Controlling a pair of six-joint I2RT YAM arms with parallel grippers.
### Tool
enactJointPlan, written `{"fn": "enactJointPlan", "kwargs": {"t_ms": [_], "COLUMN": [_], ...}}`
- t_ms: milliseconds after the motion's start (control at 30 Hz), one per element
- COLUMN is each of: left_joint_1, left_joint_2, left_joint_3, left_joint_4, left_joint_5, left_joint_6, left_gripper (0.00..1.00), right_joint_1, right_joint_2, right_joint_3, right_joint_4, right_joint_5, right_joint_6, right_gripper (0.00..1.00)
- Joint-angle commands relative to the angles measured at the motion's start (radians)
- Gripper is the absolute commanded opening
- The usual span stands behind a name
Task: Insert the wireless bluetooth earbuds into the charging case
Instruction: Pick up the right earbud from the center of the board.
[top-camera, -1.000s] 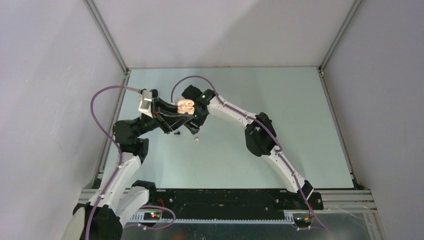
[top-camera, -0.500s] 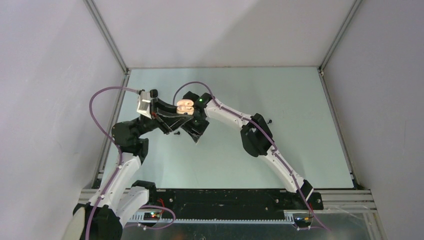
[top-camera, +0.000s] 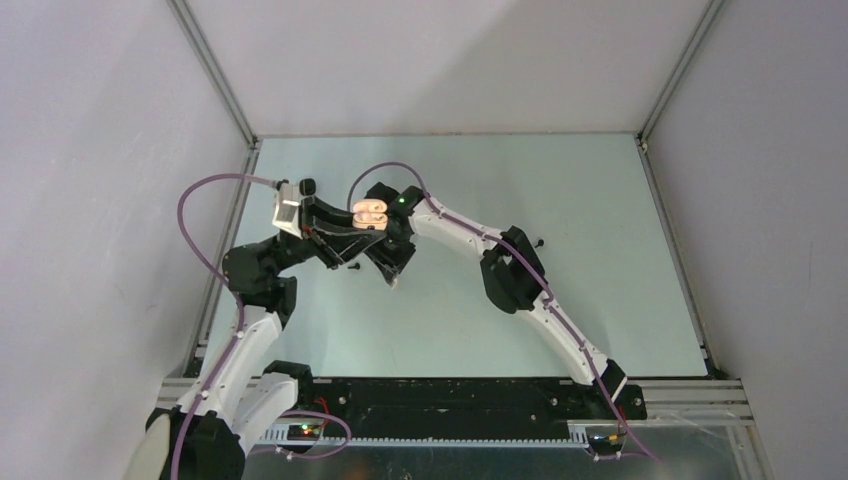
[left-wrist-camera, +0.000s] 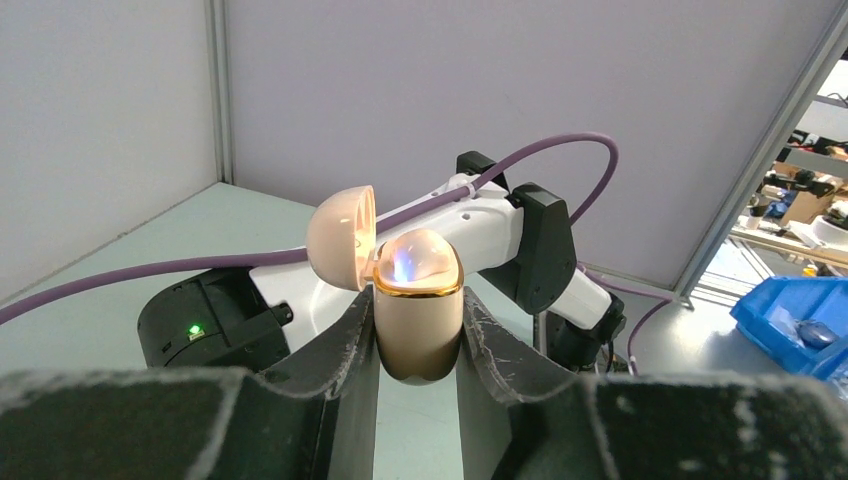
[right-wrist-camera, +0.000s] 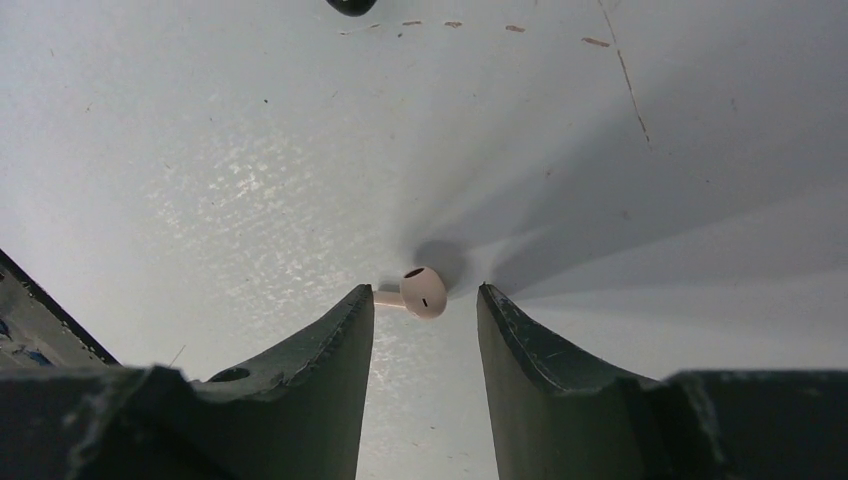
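The beige charging case (left-wrist-camera: 418, 320) stands upright with its lid (left-wrist-camera: 342, 237) hinged open to the left, a gold rim around its mouth. My left gripper (left-wrist-camera: 418, 300) is shut on the case body and holds it above the table (top-camera: 450, 320); from above the case (top-camera: 370, 213) shows in the middle left. One pale earbud (right-wrist-camera: 426, 290) lies on the table, its stem pointing left behind my right gripper's left fingertip. My right gripper (right-wrist-camera: 424, 292) stands open around it, low over the surface, with a gap on the bud's right side. In the top view the right gripper (top-camera: 393, 272) sits just below the case.
A small dark object (right-wrist-camera: 350, 5) lies a little beyond the earbud, also a dark speck (top-camera: 353, 268) from above. Another dark speck (top-camera: 540, 241) lies beside the right arm's elbow. Grey walls close in three sides. A blue bin (left-wrist-camera: 800, 310) sits outside the cell.
My right gripper has moved down over the pale earbud, covering it from above, and its jaws have narrowed. The left arm and the case have stayed put.
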Motion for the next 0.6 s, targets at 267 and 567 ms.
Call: {"fn": "enactJointPlan", "kwargs": {"t_ms": [267,567], "left_joint_1": [0.01,0.01], "left_joint_2": [-0.015,-0.015], "left_joint_3": [-0.01,-0.008], "left_joint_4": [0.057,0.056], "left_joint_5": [0.006,0.005], "left_joint_6": [-0.025,-0.029], "left_gripper": [0.05,0.05], "right_joint_1": [0.021,0.028], "right_joint_2": [0.024,-0.037], "right_joint_3": [0.006,-0.017], "right_joint_4": [0.007,0.033], "right_joint_5": [0.04,0.082], "right_joint_6": [0.006,-0.044], "right_gripper": [0.32,0.06]}}
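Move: The right earbud lies on the board almost straight under the right hand, roughly 1 cm below and already between the parted fingertips. From that hand, the black earbud lies some 8 cm to the left and 4 cm farther out, while the open charging case, held by the left hand, is about 8 cm back, 2 cm left and 31 cm up. From the left hand, the right earbud is about 9 cm ahead, 3 cm right and 33 cm below. The right hand's fingers close from about half open and pinch the right earbud's rounded head, a pad on either side, the grip effort rising as they stop. The hand itself barely travels, settling about half a centimetre left, back and down, with the wrist angle practically unchanged and the fingertips still pointing steeply down at the board. ##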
